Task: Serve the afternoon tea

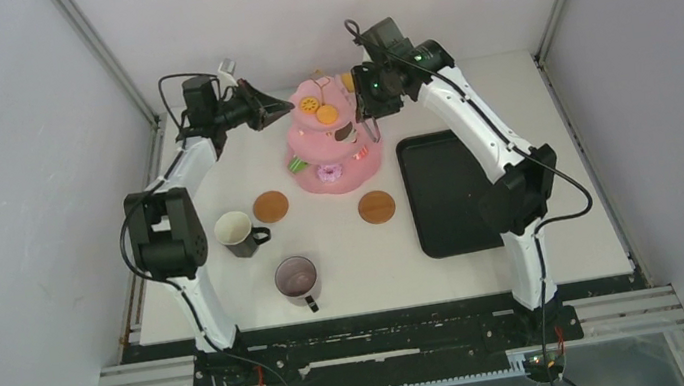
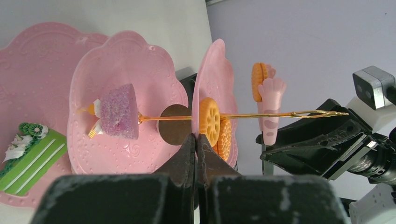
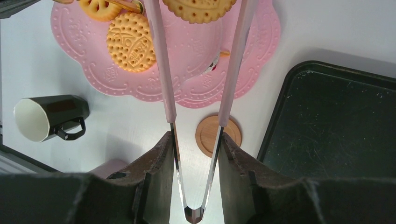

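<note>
The pink three-tier cake stand [image 1: 333,152] stands at the table's middle back with toy pastries on it. My left gripper [image 1: 287,108] is at its top tier. In the left wrist view that gripper [image 2: 196,136] is shut on the thin rim of the top tier [image 2: 208,70], below the gold handle [image 2: 280,114]. My right gripper [image 3: 196,135] is shut on metal tongs [image 3: 164,93] with pink tips. A round biscuit [image 3: 198,9] sits between the tong arms above the stand; I cannot tell whether it is pinched. A dark mug, a pinkish mug and two brown coasters [image 1: 270,206] [image 1: 376,206] lie in front.
A black rectangular tray [image 1: 449,193] lies right of the stand, under the right arm. A green cake slice [image 2: 28,154] and a purple sugared pastry [image 2: 119,112] rest on the lower tiers. Grey walls close in the table on three sides.
</note>
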`<act>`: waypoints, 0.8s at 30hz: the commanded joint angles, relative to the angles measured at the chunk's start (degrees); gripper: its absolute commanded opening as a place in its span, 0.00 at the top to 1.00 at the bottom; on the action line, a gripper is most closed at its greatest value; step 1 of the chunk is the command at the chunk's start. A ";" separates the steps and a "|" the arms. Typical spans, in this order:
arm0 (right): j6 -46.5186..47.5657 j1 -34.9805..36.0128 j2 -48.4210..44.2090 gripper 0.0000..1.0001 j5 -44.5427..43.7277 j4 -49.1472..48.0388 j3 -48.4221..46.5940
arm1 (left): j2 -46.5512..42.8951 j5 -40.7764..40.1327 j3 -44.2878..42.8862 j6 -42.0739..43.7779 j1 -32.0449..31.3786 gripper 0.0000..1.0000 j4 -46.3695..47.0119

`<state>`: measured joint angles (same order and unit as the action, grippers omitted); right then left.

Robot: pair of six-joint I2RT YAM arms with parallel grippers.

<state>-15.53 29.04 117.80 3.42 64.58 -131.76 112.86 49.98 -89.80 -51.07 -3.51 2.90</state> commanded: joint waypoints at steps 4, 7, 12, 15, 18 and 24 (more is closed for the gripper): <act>1.47 0.54 0.40 0.84 0.33 -1.29 -3.07 | -0.28 4.17 -2.93 -1.90 -1.24 0.93 5.01; 1.47 0.43 0.36 0.85 0.36 -1.30 -3.03 | 0.05 4.23 -2.84 -1.85 -1.77 0.84 4.82; 1.53 0.48 0.36 0.85 0.52 -1.38 -2.97 | 0.11 3.85 -2.77 -0.57 -2.49 0.74 2.65; 1.47 0.41 0.52 0.85 0.62 -1.43 -3.08 | -0.26 3.01 -2.73 1.07 -2.50 0.71 -0.07; 1.46 0.50 0.72 0.85 0.70 -1.47 -3.11 | -0.66 2.12 -2.66 3.47 -2.51 0.68 -3.34; 1.44 0.63 1.13 0.85 0.84 -1.56 -3.51 | -2.49 -0.61 0.10 5.62 -2.12 0.63 -5.71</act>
<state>-15.27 29.10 118.78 3.77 64.58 -131.76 113.27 50.96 -89.78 -48.40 -5.72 -1.45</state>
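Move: The stand's pink top tier has its middle about 5 cm to the right of the left hand, straight ahead 0 and level, its near rim right at the shut fingertips. On it the flower biscuit lies 3 cm right and level, the second biscuit 6 cm right and 2 cm back; the biscuit held in the tongs is 9 cm right, 3 cm forward, 4 cm higher. From the right hand the top tier is 7 cm left, 2 cm forward, 5 cm below. The top tier's rim, with the shut left fingertips resting against its left side, gets taken between opening fingers: the left hand eases about 2 cm right while they part to roughly a third, drawing back and then sinking, each some 1.5 cm. One finger ends below the rim, the other above it beside the flower biscuit. ##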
